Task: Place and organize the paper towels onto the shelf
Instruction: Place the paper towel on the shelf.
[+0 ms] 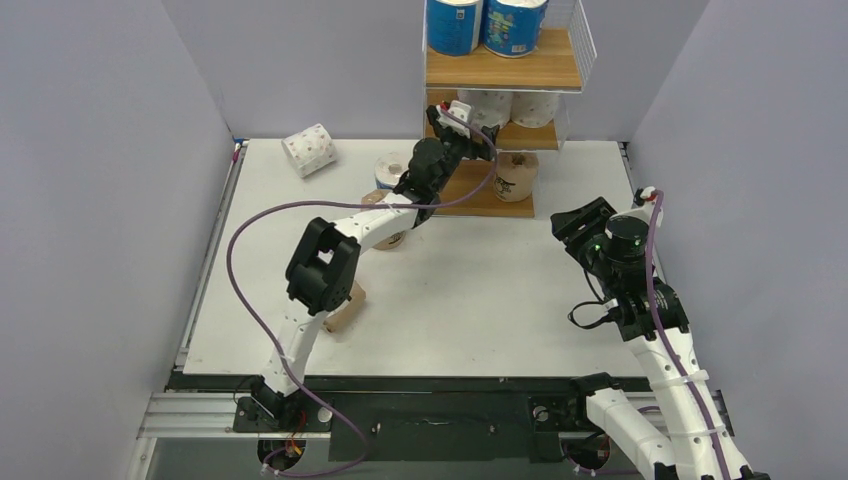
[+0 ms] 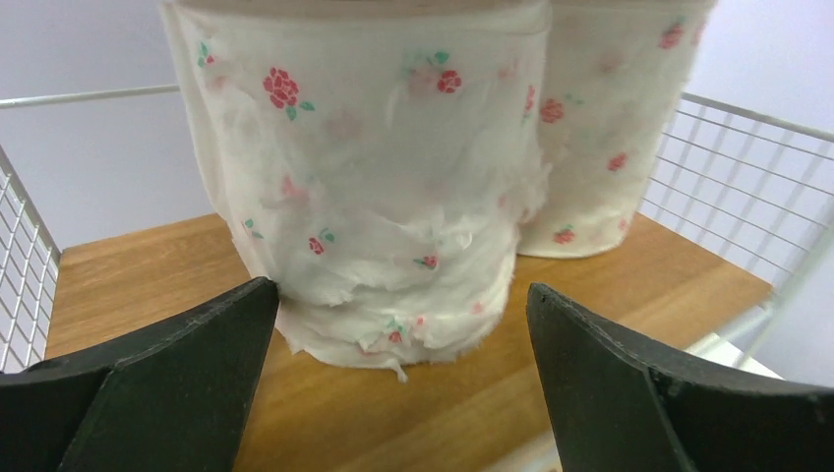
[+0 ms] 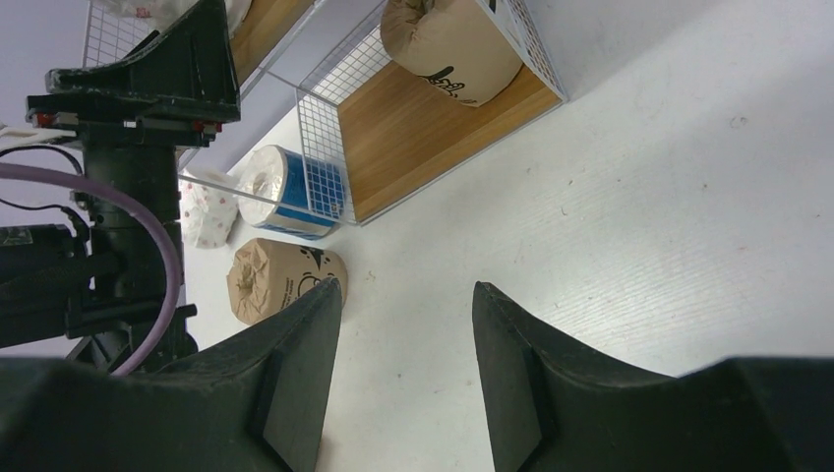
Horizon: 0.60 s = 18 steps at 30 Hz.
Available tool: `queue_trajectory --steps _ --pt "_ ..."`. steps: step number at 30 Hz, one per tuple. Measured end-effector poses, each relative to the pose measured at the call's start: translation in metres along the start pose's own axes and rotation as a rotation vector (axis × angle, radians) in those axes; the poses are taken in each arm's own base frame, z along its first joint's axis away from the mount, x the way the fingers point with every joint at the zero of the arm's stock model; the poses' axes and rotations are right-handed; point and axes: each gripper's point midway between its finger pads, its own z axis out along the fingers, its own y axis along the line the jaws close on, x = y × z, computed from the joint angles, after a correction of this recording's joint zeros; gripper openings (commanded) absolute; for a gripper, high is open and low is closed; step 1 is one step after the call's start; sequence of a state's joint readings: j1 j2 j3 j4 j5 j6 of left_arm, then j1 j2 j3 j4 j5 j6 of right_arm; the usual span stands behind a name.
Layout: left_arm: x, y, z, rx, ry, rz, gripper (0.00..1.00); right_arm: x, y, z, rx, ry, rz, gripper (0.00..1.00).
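Note:
The shelf (image 1: 505,70) stands at the table's far edge. Two blue paper towels (image 1: 455,25) sit on its top board, two white pink-dotted ones (image 1: 535,108) on the middle board and a brown one (image 1: 517,175) on the bottom board. My left gripper (image 1: 478,135) reaches into the middle tier. In the left wrist view it (image 2: 400,295) is open, and a dotted roll (image 2: 374,177) stands upright on the board (image 2: 138,265) just past its fingertips, free of them. My right gripper (image 3: 408,287) hangs open over bare table at the right, holding nothing.
On the table lie a dotted roll (image 1: 309,150) at far left, a blue roll (image 1: 390,168) beside the shelf, a brown roll (image 3: 280,278) near the left arm and another (image 1: 343,305) under its elbow. White mesh walls (image 2: 733,172) flank the boards.

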State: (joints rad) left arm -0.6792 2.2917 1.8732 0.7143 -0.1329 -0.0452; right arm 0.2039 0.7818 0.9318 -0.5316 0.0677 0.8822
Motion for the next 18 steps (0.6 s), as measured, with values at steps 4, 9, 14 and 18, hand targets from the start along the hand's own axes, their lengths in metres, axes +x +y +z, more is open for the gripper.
queue_trajectory --steps 4,9,14,18 --pt "-0.011 -0.01 -0.014 0.035 0.014 0.005 0.96 -0.001 0.001 0.001 -0.006 -0.004 -0.007 0.48" --pt "-0.054 -0.029 -0.054 0.092 0.008 0.007 0.96 -0.005 0.005 0.002 -0.025 -0.021 -0.033 0.46" --pt "-0.125 -0.06 -0.118 0.135 -0.051 -0.018 0.99 -0.014 0.027 0.008 -0.099 -0.08 -0.08 0.28" --pt "-0.161 -0.077 -0.183 0.138 -0.082 -0.081 1.0 -0.006 0.06 0.008 -0.208 -0.153 -0.168 0.14"
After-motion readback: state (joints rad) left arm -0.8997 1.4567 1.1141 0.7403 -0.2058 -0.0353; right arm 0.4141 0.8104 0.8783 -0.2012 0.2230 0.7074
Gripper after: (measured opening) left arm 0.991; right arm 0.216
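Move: The floral roll I have just set on the middle shelf stands right at my open left fingertips, about 5 cm ahead, 2 cm to the right, its middle some 3 cm higher. The second floral roll is 12 cm to the right of it at the same depth. On the bottom shelf the brown roll lies about 3 cm ahead, 10 cm right and 19 cm below my left hand. From my right hand the first floral roll is some 31 cm ahead, 18 cm left and 5 cm up. I draw my left hand away from the floral roll and out of the middle shelf, gathering speed straight back about 22 cm, rising some 10 cm and drifting left, fingers staying wide open. A little later my right hand starts up and left, about 5 cm, slightly forward towards the shelf, tipping its fingers up some 15 degrees and closing them from half open to about a quarter. ##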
